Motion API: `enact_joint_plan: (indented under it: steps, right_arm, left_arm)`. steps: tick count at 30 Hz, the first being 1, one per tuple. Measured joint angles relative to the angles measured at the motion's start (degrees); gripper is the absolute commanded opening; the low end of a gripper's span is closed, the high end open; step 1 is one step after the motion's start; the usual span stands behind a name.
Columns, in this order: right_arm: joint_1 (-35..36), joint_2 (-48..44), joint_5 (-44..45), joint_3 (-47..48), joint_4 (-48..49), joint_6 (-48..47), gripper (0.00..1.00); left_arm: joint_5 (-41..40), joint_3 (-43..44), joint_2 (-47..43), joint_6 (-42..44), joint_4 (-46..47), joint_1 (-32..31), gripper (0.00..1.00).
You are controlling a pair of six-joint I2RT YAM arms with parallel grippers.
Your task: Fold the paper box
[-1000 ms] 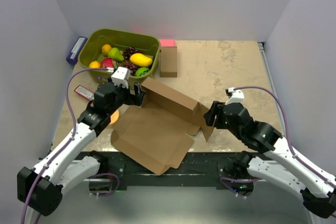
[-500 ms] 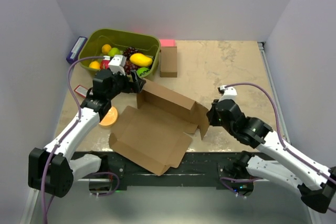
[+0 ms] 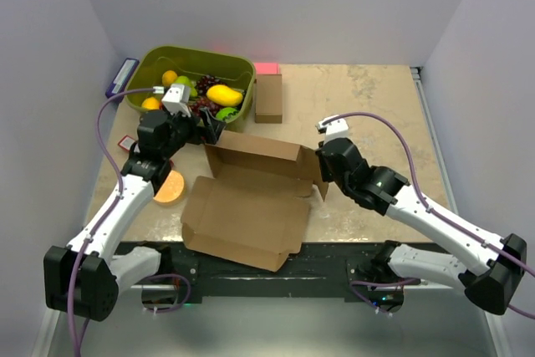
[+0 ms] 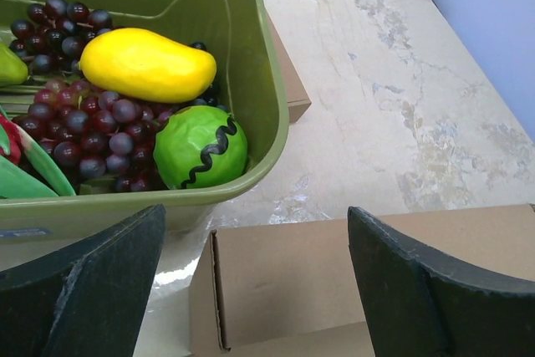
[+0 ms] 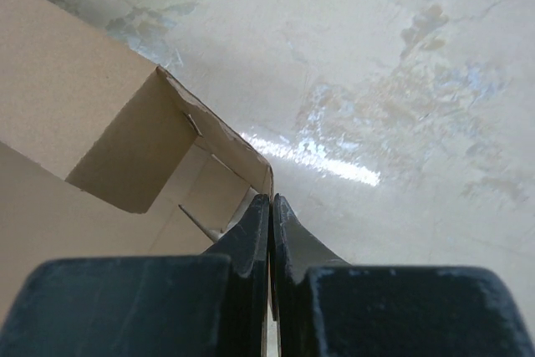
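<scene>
The paper box (image 3: pixel 251 206), a large brown cardboard sheet, lies at the table's near centre with its back wall standing and its front flaps flat. My right gripper (image 3: pixel 320 175) is shut on the thin upright flap at the box's right end; in the right wrist view the fingers (image 5: pixel 271 200) pinch the cardboard edge of the box (image 5: pixel 75 98). My left gripper (image 3: pixel 213 129) hovers open over the back-left corner of the box (image 4: pixel 301 273), touching nothing, with its fingers (image 4: pixel 255 215) wide apart either side of the back wall.
A green basket (image 3: pixel 150 64) of fruit stands at the back left, its rim (image 4: pixel 276 106) just beyond the left gripper. A small brown box (image 3: pixel 268 96) and a pink item (image 3: pixel 267 68) are behind the paper box. An orange slice (image 3: pixel 170 187) lies left.
The right gripper has shut on the box's right end flap and moved back and left. The box has turned and its back wall stands squarer. The left gripper has drawn back towards the basket.
</scene>
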Motion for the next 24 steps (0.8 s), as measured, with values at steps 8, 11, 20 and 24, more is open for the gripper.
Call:
enact_joint_plan:
  steps: [8, 11, 20, 24]
  right_arm:
    - [0.0, 0.5, 3.9, 0.3, 4.0, -8.9, 0.31]
    - [0.0, 0.8, 4.9, 0.3, 4.3, -9.6, 0.59]
    - [0.0, -2.0, 6.4, 0.7, 1.4, -4.2, 0.84]
    - [0.0, -6.2, 5.8, 2.0, -0.3, 3.2, 0.84]
  left_arm:
    - [0.1, -0.5, -0.3, 0.0, -0.9, 0.2, 0.94]
    - [0.0, -1.3, -0.9, 0.1, -1.4, 0.2, 0.94]
    - [0.2, -2.2, -1.3, 0.1, -2.6, 0.2, 0.93]
    - [0.4, -2.2, -1.2, 0.1, -2.4, 0.3, 0.92]
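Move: The right gripper is already shut on the right end flap; the flap's middle lies about 1 cm ahead, 1 cm left and 4 cm below. From there the middle of the raised wall is some 16 cm left and 5 cm ahead, 3 cm lower, and the floor panel 19 cm left, 11 cm back, 10 cm lower. The open left gripper has the wall's left end some 7 cm beneath, 1 cm back and 1 cm left; the fruit bin stands 11 cm ahead and 6 cm left, 8 cm lower. Carry the pinched flap about 2 cm forward and up with the right hand, tipping the fingers up slightly, then open wide to let go of it. Back the right gripper off upward some 3 cm, easing back and a little right, rolling its left side up. Meanwhile sink the left gripper about 2 cm towards the wall's left end, drawing back slightly, fingers still wide. ##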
